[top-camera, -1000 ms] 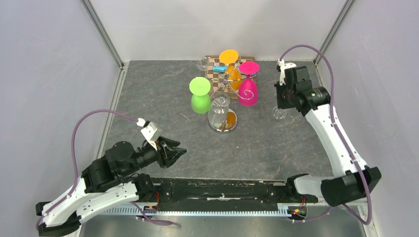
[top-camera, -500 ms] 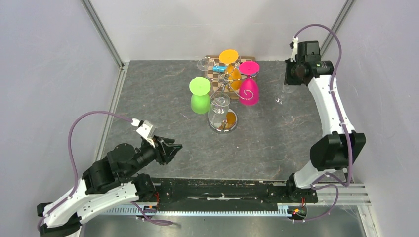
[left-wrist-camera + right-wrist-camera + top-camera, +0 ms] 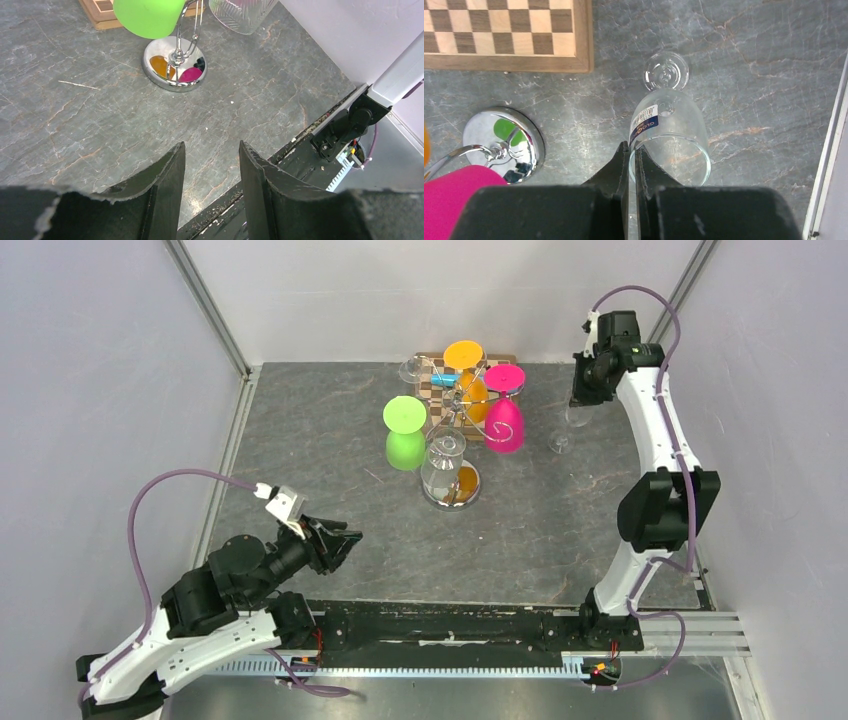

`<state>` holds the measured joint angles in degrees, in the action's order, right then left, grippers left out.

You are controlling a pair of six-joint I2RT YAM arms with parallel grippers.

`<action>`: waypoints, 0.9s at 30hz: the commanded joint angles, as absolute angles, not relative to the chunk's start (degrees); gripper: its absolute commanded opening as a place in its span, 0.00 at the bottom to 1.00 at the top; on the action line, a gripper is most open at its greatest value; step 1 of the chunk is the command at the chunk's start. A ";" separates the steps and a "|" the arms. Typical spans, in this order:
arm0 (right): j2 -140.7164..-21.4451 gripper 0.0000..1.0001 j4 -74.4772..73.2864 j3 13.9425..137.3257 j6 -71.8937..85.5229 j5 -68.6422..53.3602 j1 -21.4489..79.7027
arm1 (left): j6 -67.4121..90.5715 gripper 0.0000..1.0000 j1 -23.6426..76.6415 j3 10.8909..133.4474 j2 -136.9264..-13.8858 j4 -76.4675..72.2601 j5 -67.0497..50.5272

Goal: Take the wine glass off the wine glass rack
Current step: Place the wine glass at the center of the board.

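Note:
A clear wine glass (image 3: 669, 131) with a blue label hangs foot-down, its rim pinched between the fingers of my right gripper (image 3: 630, 148), which is shut on it. From above, that wine glass (image 3: 566, 432) is off the rack, at the back right, below the right gripper (image 3: 581, 398). I cannot tell whether its foot touches the table. The chrome wine glass rack (image 3: 452, 490) stands mid-table, its mirror base (image 3: 526, 131) to the glass's left. My left gripper (image 3: 340, 540) hovers open and empty near the front left, fingertips (image 3: 178, 155) apart.
Green (image 3: 405, 435), pink (image 3: 502, 425), orange (image 3: 465, 355) and clear (image 3: 442, 465) glasses hang upside down on the rack. A wooden chessboard (image 3: 504, 30) lies behind it. Grey walls close both sides; the right wall's rail (image 3: 831, 150) is near the held glass.
The right arm has swung toward the back right corner, carrying the clear glass farther from the near edge. The left arm has barely moved.

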<state>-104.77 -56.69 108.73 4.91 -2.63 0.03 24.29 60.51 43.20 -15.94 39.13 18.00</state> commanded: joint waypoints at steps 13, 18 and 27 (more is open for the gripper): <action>-109.76 0.01 -56.25 112.64 5.48 -2.55 -2.37 | 26.89 0.50 60.62 43.18 -14.94 39.15 20.74; -110.81 0.17 -55.50 113.20 5.75 -2.22 -2.44 | 26.96 0.50 60.60 43.16 -14.86 39.37 21.01; -110.87 0.38 -54.93 117.13 6.56 -0.93 -2.46 | 27.01 0.50 60.57 43.15 -14.81 39.63 21.53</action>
<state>-111.15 -55.83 112.75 6.00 -2.28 -2.17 24.86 60.51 43.09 -15.31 40.51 19.62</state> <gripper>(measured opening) 0.351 0.503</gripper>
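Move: The upright clear wine glass is pinched by the rim wall in my right hand; its middle is about 3 cm right and 7 cm below, over a bare table spot some 16 cm down. The pink glass on the rack hangs about 14 cm left and 2 back at about my height, the rack base some 22 cm left and 11 back, the chessboard's middle 23 cm left and 12 forward. From my idle left hand, the wine glass is about 51 cm right and 31 ahead. I settle the wine glass onto the table, easing my right hand about 1 cm down and 1 cm to the right while it still grips the wall. Then I open the fingers about a third of the way, one inside the glass and one outside, drifting some 2 cm forward and a little lower as they spread off the glass. ##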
